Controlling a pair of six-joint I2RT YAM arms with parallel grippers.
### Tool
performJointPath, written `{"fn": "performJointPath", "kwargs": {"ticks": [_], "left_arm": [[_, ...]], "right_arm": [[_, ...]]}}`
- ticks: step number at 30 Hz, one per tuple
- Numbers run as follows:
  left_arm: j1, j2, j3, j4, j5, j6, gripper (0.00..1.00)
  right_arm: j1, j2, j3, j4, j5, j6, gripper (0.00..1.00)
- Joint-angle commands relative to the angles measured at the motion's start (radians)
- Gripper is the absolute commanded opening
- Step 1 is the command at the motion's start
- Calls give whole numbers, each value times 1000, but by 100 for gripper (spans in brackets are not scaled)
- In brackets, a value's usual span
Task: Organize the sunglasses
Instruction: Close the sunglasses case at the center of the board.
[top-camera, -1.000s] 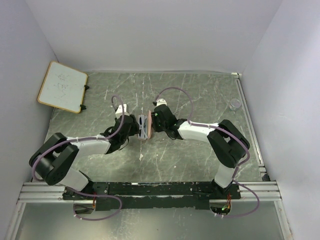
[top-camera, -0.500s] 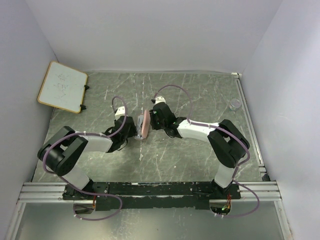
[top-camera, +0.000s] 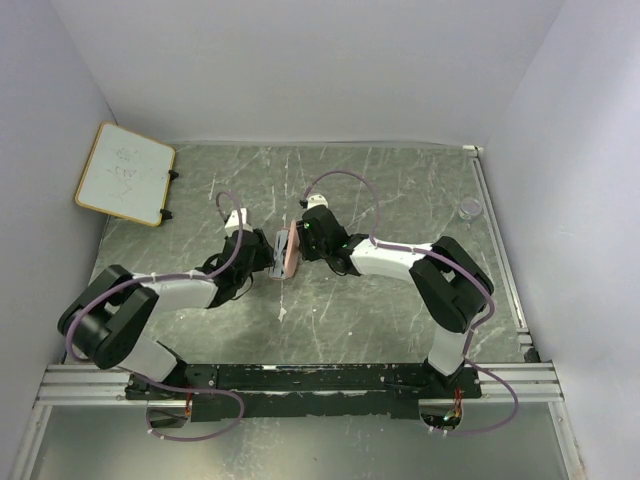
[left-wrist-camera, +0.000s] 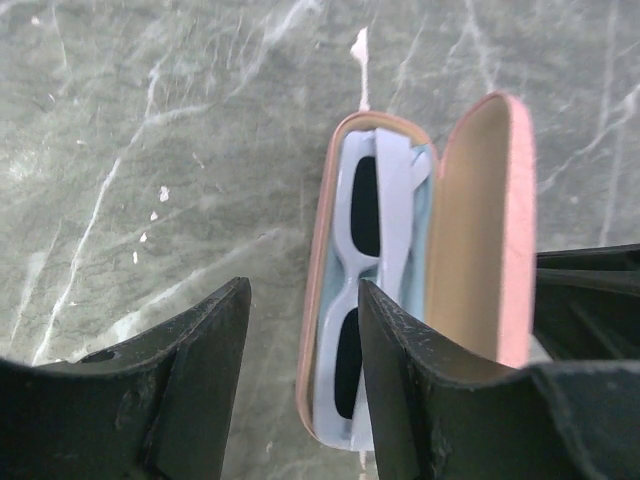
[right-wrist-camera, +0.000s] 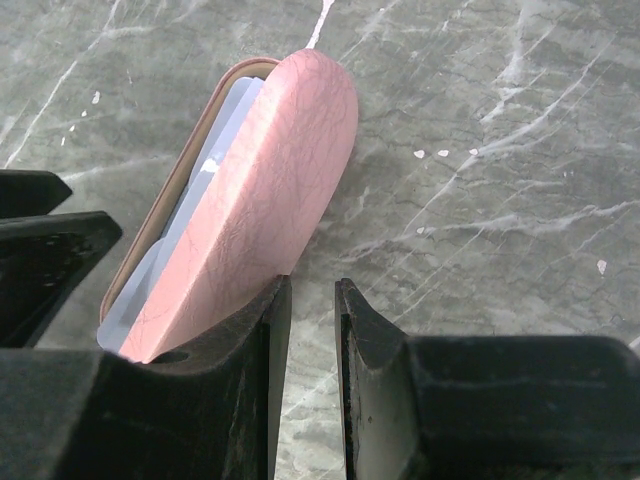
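The sunglasses (left-wrist-camera: 349, 268), pale-framed with dark lenses, lie inside the open pink case (left-wrist-camera: 318, 300) on a pale blue lining. The case's lid (left-wrist-camera: 482, 220) stands up on the right side. My left gripper (left-wrist-camera: 303, 292) is open at the case's near end; its right finger overlaps that end and grips nothing. In the right wrist view the lid's pink outside (right-wrist-camera: 270, 170) leans over the case. My right gripper (right-wrist-camera: 311, 290) has its jaws a narrow gap apart with only table between them, and its left finger rests against the lid. From above, the case (top-camera: 291, 250) sits between both grippers.
A small whiteboard (top-camera: 124, 172) leans at the back left. A small clear round object (top-camera: 470, 208) lies at the back right. White walls close in three sides, and a metal rail (top-camera: 300, 378) runs along the near edge.
The lid has stayed standing upright, with the right gripper moving slightly leftwards. The left gripper has drawn back slightly from the case.
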Motion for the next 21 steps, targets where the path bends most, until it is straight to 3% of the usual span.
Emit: {"fn": "performJointPath", "kwargs": {"ticks": [1, 7, 13, 21], "left_arm": [[8, -84, -12, -14, -5, 10, 58], [29, -51, -9, -33, -32, 23, 55], [44, 30, -13, 17, 0, 17, 33], [43, 93, 13, 50, 26, 34, 19]], "right_arm": [[7, 9, 26, -6, 14, -6, 25], [8, 7, 23, -3, 15, -7, 25], [9, -1, 19, -4, 19, -9, 25], [8, -3, 23, -5, 20, -10, 25]]}}
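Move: The open sunglasses case lies about 5 cm to the left hand's right, some 2 cm ahead and 3 cm lower. Its lid stands half-raised along the case's far-right edge, about 8 cm to the left hand's right, 2 cm ahead and 1 cm below it. From the right hand, the case's middle is roughly 5 cm to the left, level fore and aft, and 4 cm down. Left hand lifts briefly, then sinks about 5 cm just left of the case, nearly shutting its empty fingers. ##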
